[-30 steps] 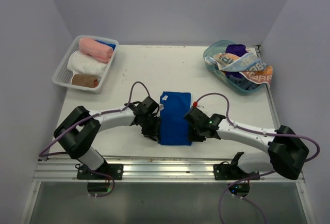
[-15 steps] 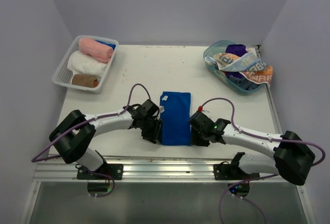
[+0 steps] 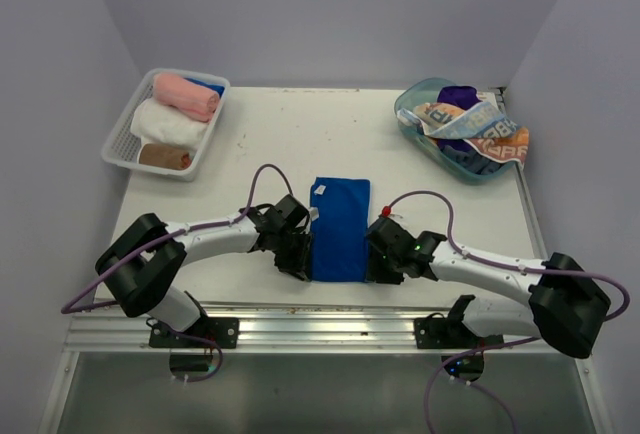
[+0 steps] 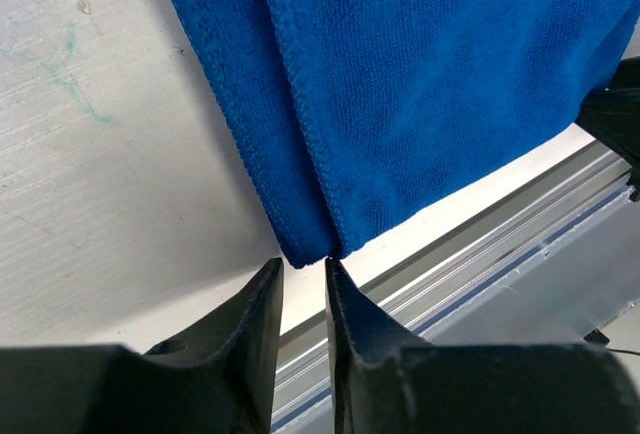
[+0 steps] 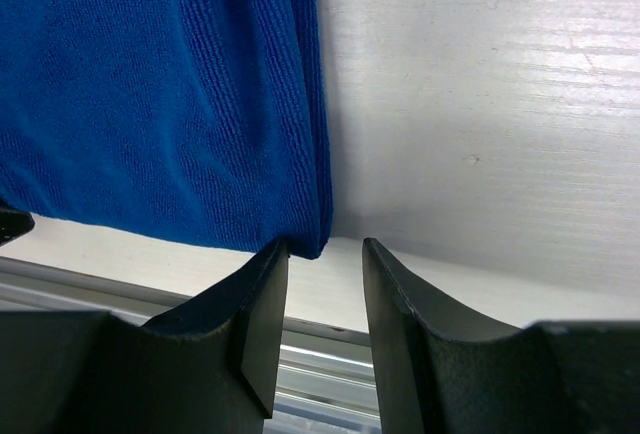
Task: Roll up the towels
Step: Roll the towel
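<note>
A royal blue towel (image 3: 339,229) lies folded flat as a long strip at the middle of the table, a white tag at its far end. My left gripper (image 3: 300,262) sits at its near left corner. In the left wrist view the jaws (image 4: 304,264) stand narrowly open, and the blue towel's (image 4: 420,84) corner just meets their tips. My right gripper (image 3: 378,266) sits at the near right corner. Its jaws (image 5: 325,246) are open wider, and the towel's (image 5: 150,84) corner touches the left fingertip.
A white mesh basket (image 3: 120,139) at the back left holds rolled pink (image 3: 186,95), white (image 3: 166,124) and brown (image 3: 165,157) towels. A teal tub (image 3: 410,114) at the back right holds a printed towel (image 3: 480,129) and a purple one (image 3: 460,96). The table's metal rail (image 3: 330,324) runs just on the near side of the grippers.
Both grippers are still at the towel's near corners. The towel lies as flat as before at its near end.
</note>
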Robot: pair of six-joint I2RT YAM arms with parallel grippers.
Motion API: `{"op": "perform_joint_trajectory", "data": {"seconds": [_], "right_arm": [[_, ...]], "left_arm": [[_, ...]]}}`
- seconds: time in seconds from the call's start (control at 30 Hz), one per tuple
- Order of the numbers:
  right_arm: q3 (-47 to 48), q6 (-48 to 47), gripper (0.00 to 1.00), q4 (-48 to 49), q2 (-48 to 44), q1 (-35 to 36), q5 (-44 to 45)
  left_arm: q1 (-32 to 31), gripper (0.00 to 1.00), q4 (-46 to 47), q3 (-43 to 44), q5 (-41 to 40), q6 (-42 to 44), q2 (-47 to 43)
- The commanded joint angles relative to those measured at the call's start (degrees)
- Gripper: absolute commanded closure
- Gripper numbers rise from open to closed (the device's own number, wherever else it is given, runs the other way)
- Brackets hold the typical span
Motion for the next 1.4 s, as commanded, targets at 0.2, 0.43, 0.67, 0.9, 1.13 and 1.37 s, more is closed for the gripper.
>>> {"op": "perform_joint_trajectory", "data": {"seconds": [0.2,0.43,0.67,0.9,1.13,1.37], "right_arm": [[-0.4,1.3,0.71,3.7,1.8,0.5,0.1],[1.0,1.1,1.0,3.2,2.2,0.5,0.3],[3.8,1.0,1.0,-1.3,-2.1,0.4,3.7],[9.6,-0.9,1.0,-5.7,-2.4,0.4,9.5],[16.6,-4.1,1.0,-7.5,3.7,-0.2,13.8],[20.6,-6.2,1.0,-7.8,8.8,-2.6,14.3]], "left_arm": [[-0.4,0.89,2.3,1.2,-1.5,-1.5,-0.5],[-0.4,1.0,0.7,3.0,-2.9,-1.7,-1.0],[-0.4,1.0,-2.8,7.2,-5.0,-1.5,-2.6],[-0.2,1.0,-7.2,13.9,-8.0,-0.4,-1.2],[3.2,1.0,-8.5,18.3,-8.3,0.5,1.8],[7.6,1.0,-8.4,19.0,-6.0,1.3,3.4]]}}
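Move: The folded blue towel lies between my hands, its near-left corner practically between my left fingertips, about 1 cm to their right and 1 cm below. The near-right corner sits the same way at my right hand, about 1 cm to its left and 1 cm lower. The towel's far edge, at its middle, is some 22 cm ahead of both hands, 7 cm right of my left and 6 cm left of my right; the white tag is 19 cm ahead and 3 cm right of my left hand. I close both hands on the towel's near corners, the left finishing just before the right, so each pinches its corner. Then, keeping both grips, I lift and carry the near edge forward over the towel towards its far edge, roughly 8 cm out and 6 cm up, levelling off at the end, while both wrists tip the fingertips some 10 degrees forward. ##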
